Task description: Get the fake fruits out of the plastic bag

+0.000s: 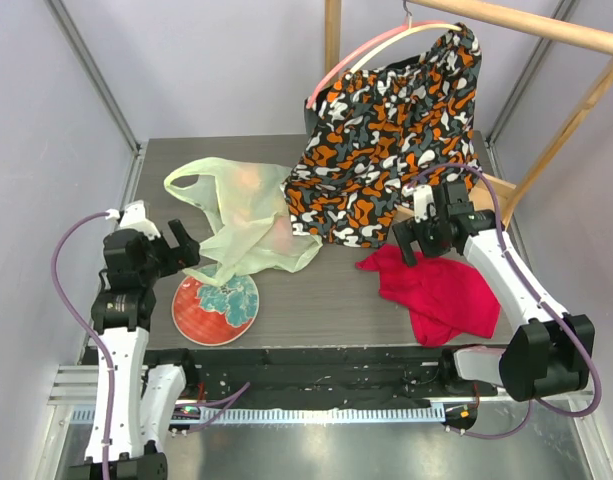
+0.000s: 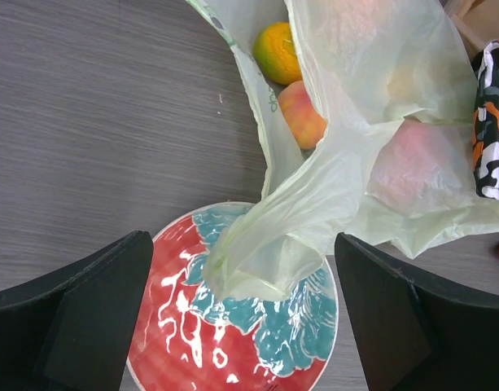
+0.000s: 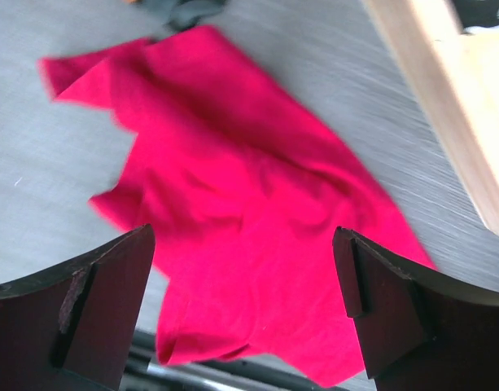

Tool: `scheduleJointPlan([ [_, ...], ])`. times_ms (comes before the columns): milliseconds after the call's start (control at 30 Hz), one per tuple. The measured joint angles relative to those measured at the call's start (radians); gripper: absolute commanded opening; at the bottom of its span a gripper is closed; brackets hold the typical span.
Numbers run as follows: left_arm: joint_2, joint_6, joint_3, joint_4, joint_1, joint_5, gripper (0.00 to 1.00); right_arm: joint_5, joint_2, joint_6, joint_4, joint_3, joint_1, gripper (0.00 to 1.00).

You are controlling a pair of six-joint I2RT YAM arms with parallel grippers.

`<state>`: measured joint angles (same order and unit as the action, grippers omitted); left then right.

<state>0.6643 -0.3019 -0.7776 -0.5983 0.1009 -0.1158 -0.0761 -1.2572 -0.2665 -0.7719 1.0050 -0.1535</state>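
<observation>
The pale yellow-green plastic bag (image 1: 248, 215) lies on the table's left half, one handle loop at the far left, a lower corner draped over the plate. In the left wrist view the bag (image 2: 355, 147) shows a yellow-orange fruit (image 2: 277, 51) and a pink-orange peach (image 2: 301, 114) at its mouth, and a pinkish fruit (image 2: 412, 159) veiled inside. My left gripper (image 1: 183, 247) is open and empty above the plate, just left of the bag; the bag's corner (image 2: 261, 261) lies below its fingers. My right gripper (image 1: 406, 243) is open and empty above the red cloth.
A red-and-teal round plate (image 1: 208, 315) lies at the front left. A red cloth (image 1: 441, 292) lies at the front right. An orange-black-white patterned garment (image 1: 386, 140) hangs from a hanger on a wooden rack (image 1: 546, 120) at the back right.
</observation>
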Motion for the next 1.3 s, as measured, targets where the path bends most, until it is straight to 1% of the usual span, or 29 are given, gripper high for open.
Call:
scheduleJointPlan([
  [133,-0.008,0.01,-0.03,-0.049,0.015,-0.018,1.0,-0.097,-0.016,-0.077,-0.064,0.07,-0.026,1.0],
  [167,-0.008,0.021,-0.042,-0.064,0.016,-0.036,1.0,-0.138,-0.035,-0.133,-0.088,0.11,-0.034,0.99],
  [200,-0.009,0.026,-0.052,-0.073,0.016,-0.048,1.0,-0.177,-0.055,-0.18,-0.101,0.146,-0.04,0.94],
  [233,-0.006,0.032,-0.069,-0.089,0.016,-0.067,1.0,-0.206,-0.077,-0.214,-0.113,0.179,-0.047,0.84],
  [333,0.008,0.05,-0.136,-0.124,0.031,-0.126,1.0,-0.257,-0.211,-0.296,-0.151,0.322,-0.083,0.64],
  [367,0.019,0.052,-0.164,-0.134,0.039,-0.143,1.0,-0.261,-0.278,-0.311,-0.167,0.379,-0.098,0.49],
  [400,0.028,0.053,-0.187,-0.136,0.044,-0.155,1.0,-0.259,-0.342,-0.328,-0.169,0.43,-0.112,0.4],
  [433,0.033,0.054,-0.201,-0.135,0.046,-0.165,1.0,-0.243,-0.406,-0.345,-0.155,0.468,-0.126,0.26],
  [467,0.039,0.054,-0.211,-0.13,0.048,-0.174,1.0,-0.225,-0.459,-0.36,-0.139,0.489,-0.138,0.07],
  [500,0.043,0.053,-0.214,-0.123,0.049,-0.183,1.0,-0.2,-0.511,-0.378,-0.132,0.504,-0.149,0.02],
  [600,0.074,0.039,-0.214,-0.113,0.053,-0.197,1.0,-0.109,-0.665,-0.4,-0.142,0.579,-0.164,0.01],
  [633,0.091,0.027,-0.214,-0.109,0.06,-0.206,1.0,-0.075,-0.732,-0.4,-0.136,0.622,-0.167,0.01],
  [700,0.111,0.018,-0.214,-0.107,0.069,-0.221,1.0,-0.023,-0.809,-0.394,-0.101,0.659,-0.165,0.01],
  [800,0.132,0.021,-0.214,-0.109,0.074,-0.229,1.0,0.093,-0.877,-0.381,-0.05,0.679,-0.163,0.01],
  [900,0.129,0.032,-0.214,-0.109,0.074,-0.233,1.0,0.197,-0.939,-0.375,-0.011,0.745,-0.151,0.01],
  [1167,0.155,0.056,-0.216,-0.109,0.074,-0.225,0.99,0.241,-1.066,-0.36,-0.098,0.947,-0.141,0.01],
  [1267,0.198,0.077,-0.23,-0.111,0.074,-0.214,1.0,0.232,-1.071,-0.353,-0.102,0.957,-0.127,0.01],
  [1300,0.218,0.092,-0.241,-0.116,0.074,-0.204,1.0,0.224,-1.071,-0.35,-0.105,0.959,-0.126,0.09],
])
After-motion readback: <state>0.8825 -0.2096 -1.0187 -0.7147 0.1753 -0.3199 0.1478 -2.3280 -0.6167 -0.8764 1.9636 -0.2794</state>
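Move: The hanging patterned garment's lower part lies about 14 cm ahead of the right hand, some 7 cm to its left and 6 cm below. From that hand, the wooden tray is roughly 12 cm ahead, 15 cm right; the plastic bag about 7 cm ahead, 34 cm left; the red cloth about 10 cm back, 7 cm right; all three are around 10 cm below. From the left hand, the garment part is about 15 cm ahead, 38 cm right and 14 cm below. Swing the right gripper up and left, turning it some 30 degrees counter-clockwise, then drive it forward and down into the garment's lower part, about 21 cm forward in all, easing back right. Shut its fingers on the way and end with them against the fabric, left side dipped. Lift the open left hand, then let it settle partway, clear of the bag. ##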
